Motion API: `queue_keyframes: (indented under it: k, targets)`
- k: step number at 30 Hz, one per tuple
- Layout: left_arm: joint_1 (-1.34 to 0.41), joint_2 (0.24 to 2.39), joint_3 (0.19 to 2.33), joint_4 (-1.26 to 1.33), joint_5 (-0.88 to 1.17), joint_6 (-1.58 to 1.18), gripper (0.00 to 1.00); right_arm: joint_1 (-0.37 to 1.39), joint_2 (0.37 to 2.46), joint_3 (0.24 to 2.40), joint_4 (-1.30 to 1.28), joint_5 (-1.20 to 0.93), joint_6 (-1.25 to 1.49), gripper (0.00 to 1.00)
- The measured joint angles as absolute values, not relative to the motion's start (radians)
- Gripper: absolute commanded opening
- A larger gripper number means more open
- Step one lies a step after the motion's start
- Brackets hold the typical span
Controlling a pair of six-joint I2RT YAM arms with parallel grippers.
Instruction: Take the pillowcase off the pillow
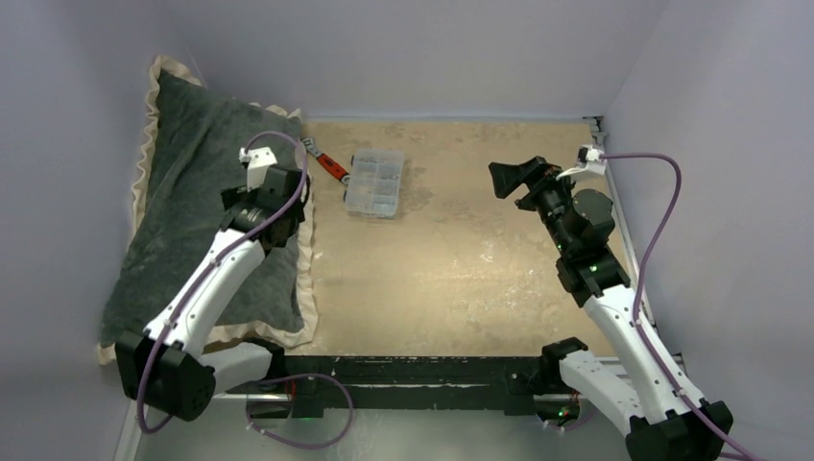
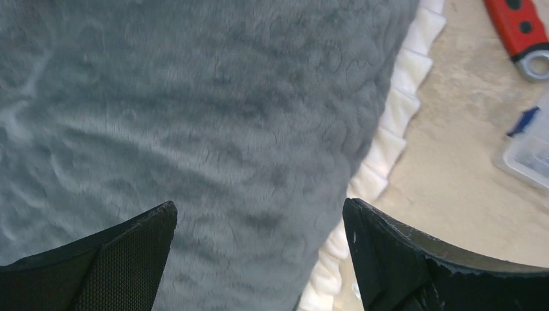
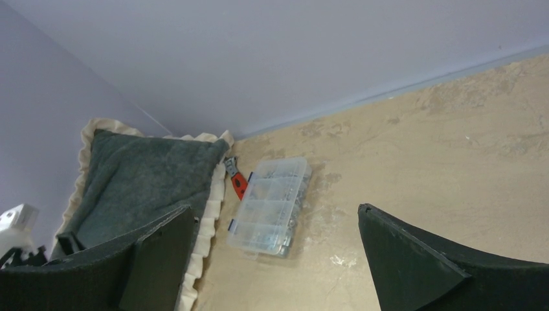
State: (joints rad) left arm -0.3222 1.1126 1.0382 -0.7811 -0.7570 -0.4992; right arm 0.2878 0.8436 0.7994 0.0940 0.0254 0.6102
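The pillowcase point(image 1: 182, 192) lies dark grey plush side up at the table's left, its cream frill point(image 1: 305, 259) round the edge. It bulges full; the pillow is hidden inside it. My left gripper point(image 2: 259, 214) hangs open just above the cover's right border, with grey plush point(image 2: 213, 116) and frill point(image 2: 395, 123) showing between its fingers and nothing held. My right gripper point(image 1: 514, 178) is raised over the table's right side, open and empty. It faces the cover point(image 3: 142, 181) from far off.
A clear plastic organiser box point(image 1: 375, 182) lies mid-table at the back, with a red-handled tool point(image 1: 329, 163) between it and the frill. Purple walls close in at the left, back and right. A black rail point(image 1: 403, 370) runs along the near edge.
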Motion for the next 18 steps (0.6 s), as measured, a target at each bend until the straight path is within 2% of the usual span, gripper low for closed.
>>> queue_keyframes:
  k: [11, 18]
  targets:
    - [-0.239, 1.465, 1.234, -0.713, -0.825, -0.373, 0.99, 0.288, 0.839, 0.789, 0.105, -0.002, 0.609, 0.99]
    - [-0.133, 1.627, 1.238, -0.653, -0.775, -0.335, 0.99, 0.288, 0.835, 0.782, 0.116, -0.021, 0.606, 0.99]
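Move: The spot of pillowcase that the left hand goes for lies about 9 cm ahead, 5 cm left and 8 cm below. The ruffled edge beside it is some 12 cm to the right of that spot. From the left hand, the red tool lies roughly 14 cm ahead and 13 cm right, the clear box 10 cm ahead and 21 cm right, both on the table. From the right hand, that spot is about 49 cm left, 4 cm ahead and 22 cm below. Left hand, wide open, sweeps 8 cm forward, then steeply down and left onto the pillowcase, tipping further downward. ##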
